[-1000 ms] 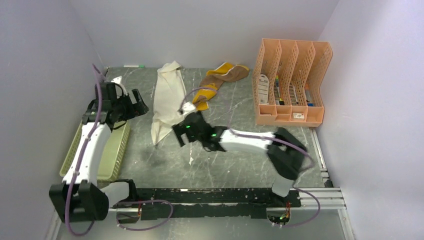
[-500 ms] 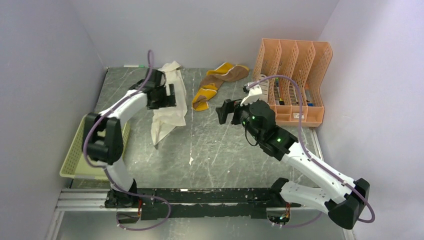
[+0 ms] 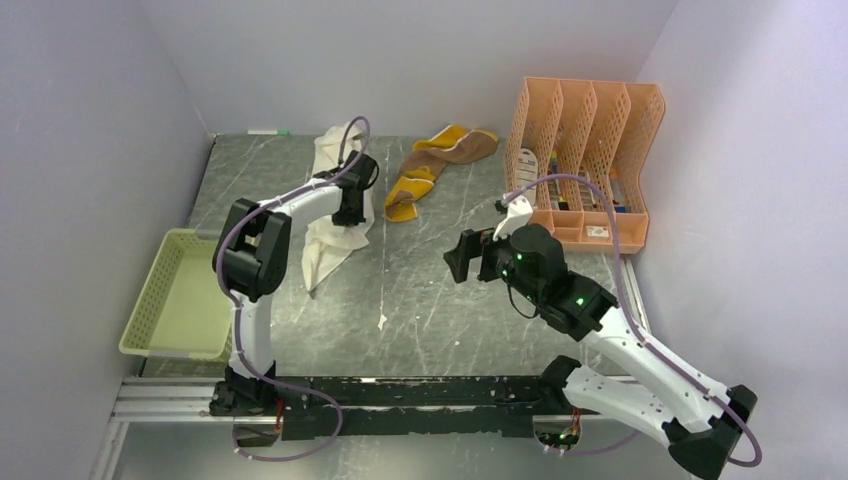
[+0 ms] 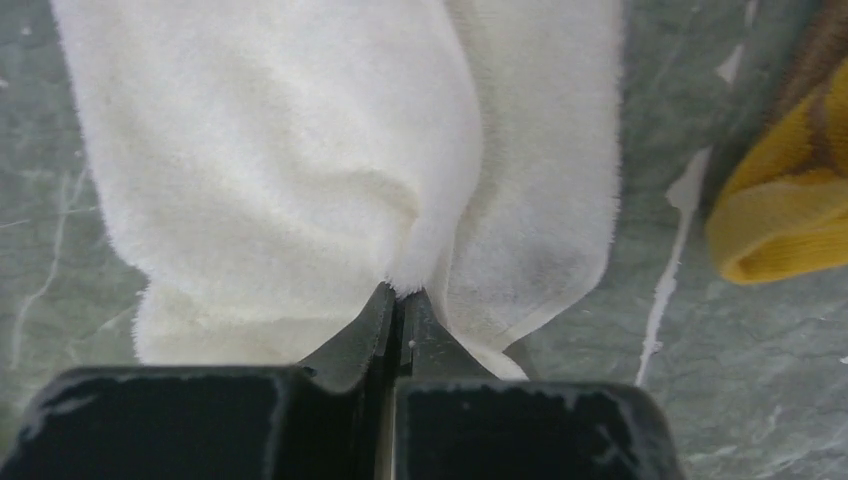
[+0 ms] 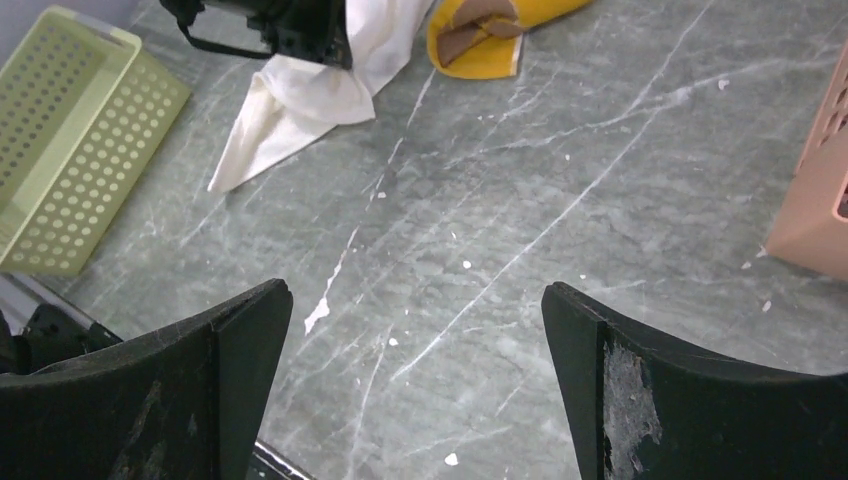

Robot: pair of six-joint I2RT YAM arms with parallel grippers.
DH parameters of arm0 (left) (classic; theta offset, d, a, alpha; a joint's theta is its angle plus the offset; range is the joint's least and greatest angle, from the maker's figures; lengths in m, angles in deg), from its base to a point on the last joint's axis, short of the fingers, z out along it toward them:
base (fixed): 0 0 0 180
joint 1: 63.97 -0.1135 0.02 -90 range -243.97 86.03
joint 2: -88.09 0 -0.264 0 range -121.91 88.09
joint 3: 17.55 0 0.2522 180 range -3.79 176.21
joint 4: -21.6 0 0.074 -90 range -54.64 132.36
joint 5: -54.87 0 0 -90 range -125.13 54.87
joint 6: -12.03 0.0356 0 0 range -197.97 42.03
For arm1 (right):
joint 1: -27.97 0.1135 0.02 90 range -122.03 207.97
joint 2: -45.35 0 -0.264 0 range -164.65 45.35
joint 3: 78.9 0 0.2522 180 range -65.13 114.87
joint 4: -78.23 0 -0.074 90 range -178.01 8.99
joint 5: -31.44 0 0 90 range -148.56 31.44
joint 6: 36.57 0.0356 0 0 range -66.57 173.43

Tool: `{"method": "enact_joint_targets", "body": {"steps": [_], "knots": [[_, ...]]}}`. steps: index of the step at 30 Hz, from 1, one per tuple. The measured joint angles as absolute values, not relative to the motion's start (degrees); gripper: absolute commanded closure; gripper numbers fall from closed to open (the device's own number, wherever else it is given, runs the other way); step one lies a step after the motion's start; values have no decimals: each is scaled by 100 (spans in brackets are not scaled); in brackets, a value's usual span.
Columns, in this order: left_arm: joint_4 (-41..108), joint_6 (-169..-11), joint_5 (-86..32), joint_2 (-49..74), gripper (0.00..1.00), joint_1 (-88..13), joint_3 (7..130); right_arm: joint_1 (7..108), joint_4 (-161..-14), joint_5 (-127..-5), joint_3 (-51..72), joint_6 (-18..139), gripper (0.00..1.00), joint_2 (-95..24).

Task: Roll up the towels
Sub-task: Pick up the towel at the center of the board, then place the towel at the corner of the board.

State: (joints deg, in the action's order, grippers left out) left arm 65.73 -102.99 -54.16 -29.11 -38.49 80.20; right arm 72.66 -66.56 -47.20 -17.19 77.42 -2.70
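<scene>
The cream-white towel [image 3: 326, 246] lies crumpled lengthwise at the back left of the table. My left gripper [image 3: 351, 207] is down on its right side. In the left wrist view the jaws [image 4: 403, 294] are shut on a pinched fold of this towel [image 4: 300, 150]. The brown towel with mustard-yellow edging [image 3: 436, 164] lies bunched just to the right, untouched, and its yellow edge [image 4: 790, 215] shows at the right of the left wrist view. My right gripper [image 3: 461, 257] hovers open over bare table at mid right, its jaws [image 5: 415, 290] wide apart with nothing between them.
A green mesh basket [image 3: 176, 300] sits at the left front edge. An orange file organizer [image 3: 582, 170] stands at the back right, its corner [image 5: 815, 220] near my right gripper. Walls close in on three sides.
My left arm swung from above the basket to the cream towel and closed on a fold. My right arm pulled back from that towel to the right and stayed open.
</scene>
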Motion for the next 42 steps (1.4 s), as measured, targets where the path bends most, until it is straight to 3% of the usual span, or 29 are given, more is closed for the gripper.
{"method": "enact_joint_targets", "body": {"steps": [6, 14, 18, 23, 31, 32, 34, 38, 42], "knots": [[6999, -10194, -5685, -2933, 93, -4306, 8673, 7266, -6315, -4722, -1724, 7668, 0, -137], [7104, -9877, -5792, -2446, 94, -6481, 9919, 7252, -6295, -4788, -1588, 7375, 0, -489], [7382, -9634, -5938, -2586, 93, -7141, 11593, 7226, -6461, -4919, -1566, 7285, 0, -851], [7428, -9250, -6360, -3073, 93, -7204, 13786, 7207, -6614, -5136, -1542, 7224, 0, -1282], [7096, -9121, -6428, -2546, 91, -7300, 12538, 7145, -6938, -5302, -1549, 7205, 0, -1483], [7113, -9114, -6325, -2579, 87, -7314, 12380, 7108, -7021, -5300, -1553, 7222, 0, -1566], [7229, -9079, -5991, -2745, 68, -7327, 12177, 6940, -7176, -5345, -1553, 7296, 0, -1828], [7393, -9007, -5202, -3237, 2, -7276, 11836, 6326, -7425, -5477, -1337, 7495, 0, -2845], [7493, -9073, -4561, -3296, 0, -7145, 10894, 6140, -7499, -5477, -102, 7434, 0, -4228]]}}
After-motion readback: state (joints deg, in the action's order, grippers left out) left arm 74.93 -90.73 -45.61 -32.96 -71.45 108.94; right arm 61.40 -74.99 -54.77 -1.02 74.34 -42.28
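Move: The left gripper already pinches the white towel, whose middle lies about 4 cm ahead and 3 cm left of it. The bare table patch it goes to is roughly 11 cm ahead and 21 cm left, with the green marker 13 cm beyond that patch; the basket sits 17 cm back, 33 cm left. The brown-yellow towel is about 34 cm ahead, 6 cm left and 22 cm below the right gripper. Swing the pinched white towel up and left with the left gripper, some 37 cm up and 32 cm left, a little forward, tipping the fingers up and turning counter-clockwise. Then drop about 25 cm and ease back right, tipping down again and opening wide over the far-left patch. Bring the right gripper, still open, forward and down towards the brown-yellow towel. ##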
